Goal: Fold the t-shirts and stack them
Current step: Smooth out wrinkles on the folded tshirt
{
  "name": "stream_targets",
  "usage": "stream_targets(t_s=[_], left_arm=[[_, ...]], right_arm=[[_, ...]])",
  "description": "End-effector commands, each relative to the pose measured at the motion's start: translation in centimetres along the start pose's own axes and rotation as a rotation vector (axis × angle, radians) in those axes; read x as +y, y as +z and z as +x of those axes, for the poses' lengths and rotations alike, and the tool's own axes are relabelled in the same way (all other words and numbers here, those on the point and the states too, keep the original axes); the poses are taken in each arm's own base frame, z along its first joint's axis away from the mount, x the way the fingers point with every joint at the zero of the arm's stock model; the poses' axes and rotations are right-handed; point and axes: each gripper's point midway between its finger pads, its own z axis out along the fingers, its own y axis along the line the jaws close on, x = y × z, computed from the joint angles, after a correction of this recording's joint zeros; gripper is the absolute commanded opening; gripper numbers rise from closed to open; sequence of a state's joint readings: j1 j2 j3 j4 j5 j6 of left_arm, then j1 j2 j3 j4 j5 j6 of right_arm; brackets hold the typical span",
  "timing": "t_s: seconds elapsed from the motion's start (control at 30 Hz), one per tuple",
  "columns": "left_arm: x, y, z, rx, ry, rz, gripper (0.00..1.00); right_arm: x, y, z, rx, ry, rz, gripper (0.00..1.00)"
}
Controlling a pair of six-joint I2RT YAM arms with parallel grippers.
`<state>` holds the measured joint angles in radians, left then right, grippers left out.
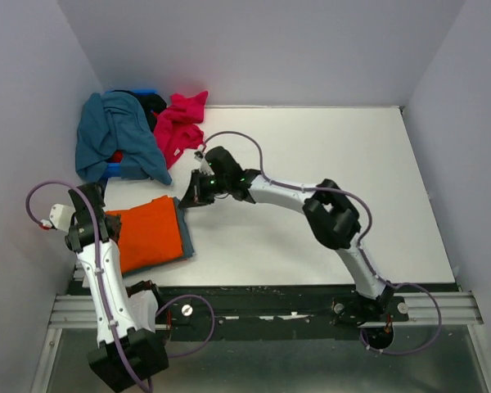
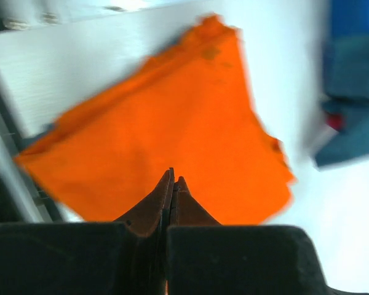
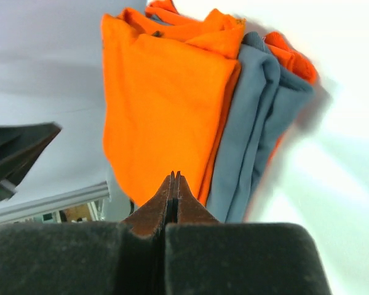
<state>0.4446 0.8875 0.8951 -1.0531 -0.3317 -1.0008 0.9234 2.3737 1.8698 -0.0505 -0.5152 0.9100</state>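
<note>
A folded bright orange t-shirt (image 1: 147, 233) lies on a folded slate blue-grey t-shirt (image 1: 185, 237) at the table's left front; both show in the right wrist view, orange (image 3: 166, 98) and blue-grey (image 3: 252, 135). The orange one lies in the middle of the left wrist view (image 2: 172, 123). My left gripper (image 1: 96, 196) is shut and empty above the stack's left edge (image 2: 174, 178). My right gripper (image 1: 188, 196) is shut and empty just beyond the stack's far right corner (image 3: 174, 176). A teal t-shirt (image 1: 114, 135) and a magenta-pink t-shirt (image 1: 180, 123) lie crumpled at the back left.
A blue bin (image 1: 114, 168) sits under the teal shirt at the back left. Grey walls (image 1: 33, 98) enclose the white table (image 1: 327, 180) on three sides. A metal rail (image 1: 270, 307) runs along the near edge.
</note>
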Motion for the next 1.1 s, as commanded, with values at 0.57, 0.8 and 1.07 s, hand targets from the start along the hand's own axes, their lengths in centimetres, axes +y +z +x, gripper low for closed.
stream_targets(t_s=[0.57, 0.8, 1.07], left_arm=[[-20.1, -13.6, 21.0, 0.254, 0.655, 1.192, 0.67], [-20.4, -15.9, 27.6, 0.241, 0.793, 1.327, 0.99], [-20.6, -14.1, 28.3, 0.075, 0.891, 1.338, 0.99]], right_arm=[[-7.7, -34.1, -1.7, -0.71, -0.179, 0.431, 1.0], [-10.0, -42.0, 1.7, -0.925, -0.232, 0.66, 1.0], [-14.5, -43.5, 3.3, -1.084, -0.214, 0.749, 1.0]])
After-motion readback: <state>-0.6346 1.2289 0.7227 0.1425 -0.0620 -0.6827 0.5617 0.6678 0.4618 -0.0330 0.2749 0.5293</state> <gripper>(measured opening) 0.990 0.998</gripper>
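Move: Nearly beneath the left hand, its middle roughly 9 cm down, 4 cm right and 2 cm back, lies the folded orange t-shirt. The grey t-shirt under it is centred about 5 cm right and 2 cm back of that hand; the clothes tub stands some 30 cm ahead and 6 cm left. From the right hand, the orange t-shirt's middle is about 14 cm left, 11 cm back and 3 cm lower; the pink cloth is about 28 cm ahead and 5 cm left. Leaving the folded orange t-shirt, both hands swing out over the bare table, touching nothing. The left sweeps about 36 cm right and some 14 cm forward, almost level; the right goes about 43 cm right, climbing early and ending roughly 9 cm higher. Both wrists turn clockwise, tip their fingers upward, and the shut fingers open wide. ##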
